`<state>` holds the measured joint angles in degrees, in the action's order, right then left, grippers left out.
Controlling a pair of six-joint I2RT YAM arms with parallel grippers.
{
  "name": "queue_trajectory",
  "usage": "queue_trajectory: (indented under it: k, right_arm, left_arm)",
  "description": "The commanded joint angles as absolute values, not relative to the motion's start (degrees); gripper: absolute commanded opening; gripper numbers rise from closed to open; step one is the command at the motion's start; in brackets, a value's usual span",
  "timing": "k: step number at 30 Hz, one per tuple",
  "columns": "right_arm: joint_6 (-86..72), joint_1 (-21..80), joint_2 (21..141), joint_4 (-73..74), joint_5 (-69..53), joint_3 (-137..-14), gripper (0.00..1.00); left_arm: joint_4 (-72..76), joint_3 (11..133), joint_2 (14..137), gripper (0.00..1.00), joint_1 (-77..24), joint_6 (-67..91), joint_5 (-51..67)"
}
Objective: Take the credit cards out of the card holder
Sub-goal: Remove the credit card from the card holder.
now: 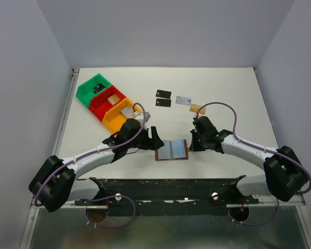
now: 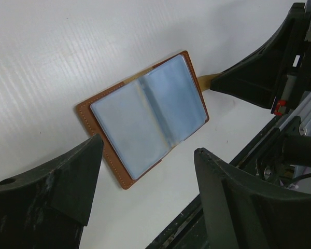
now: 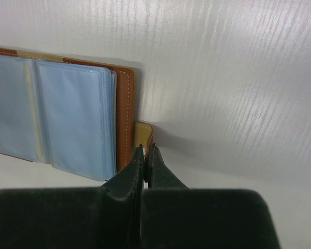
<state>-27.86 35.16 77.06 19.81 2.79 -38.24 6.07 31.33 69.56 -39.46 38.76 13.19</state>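
The card holder (image 1: 172, 150) lies open on the table, a brown leather wallet (image 2: 145, 116) with grey-blue pockets (image 3: 67, 114) facing up. My right gripper (image 1: 191, 144) is at its right edge, shut (image 3: 146, 148) on the little brown closing tab (image 3: 143, 134). My left gripper (image 1: 154, 136) hovers at the holder's left edge, open (image 2: 147, 145), with nothing between its fingers. Behind the holder, credit cards lie on the table: two black ones (image 1: 163, 94) (image 1: 163, 102), a pale silver one (image 1: 183, 100) and a tan one (image 1: 197, 109). I cannot tell whether any card is inside the pockets.
Green (image 1: 95, 87), red (image 1: 108, 101) and yellow (image 1: 119, 115) bins stand in a row at the back left, close behind my left arm, with a black piece in the green one, a tan one in the red and a pale silver one in the yellow. A black rail (image 1: 166, 187) runs along the near table edge.
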Motion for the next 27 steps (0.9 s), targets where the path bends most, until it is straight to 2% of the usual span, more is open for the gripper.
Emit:
queue_trajectory:
  k: [1,11,27]
  right_arm:
    - [-27.95,35.33,74.19,19.86,-1.21,-37.01,0.0]
    - [-28.56,35.33,73.74,19.51,-2.64,-35.25,0.0]
    - [-27.95,35.33,74.79,18.9,-3.08,-34.98,0.0]
  left_arm:
    - [6.42,33.66,72.77,0.83,-40.52,35.34,18.71]
    - [4.14,37.26,80.33,0.84,-42.01,34.28,19.52]
    - [1.58,37.53,83.05,0.84,-42.28,35.68,15.12]
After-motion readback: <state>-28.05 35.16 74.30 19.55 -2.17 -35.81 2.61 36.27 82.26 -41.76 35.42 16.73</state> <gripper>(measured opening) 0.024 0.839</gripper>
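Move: The card holder's middle lies roughly 6 cm to the right of the left hand, 2 cm ahead and 7 cm below. Its strap is about 15 cm to that hand's right; the orange tray stands 19 cm ahead and 19 cm left, and the nearer black card some 29 cm ahead and 2 cm right. The right hand already pinches the strap, with the holder's middle about 9 cm to its left, roughly level fore and aft. Down about 4.5 cm goes the left hand with its fingers staying open, shifting right and slightly back towards the left part of the card holder, then easing a little left as it keeps sinking; the fingers tip some 10 degrees more steeply down. The right hand keeps its pinch on the strap and draws back about 1.5 cm. ##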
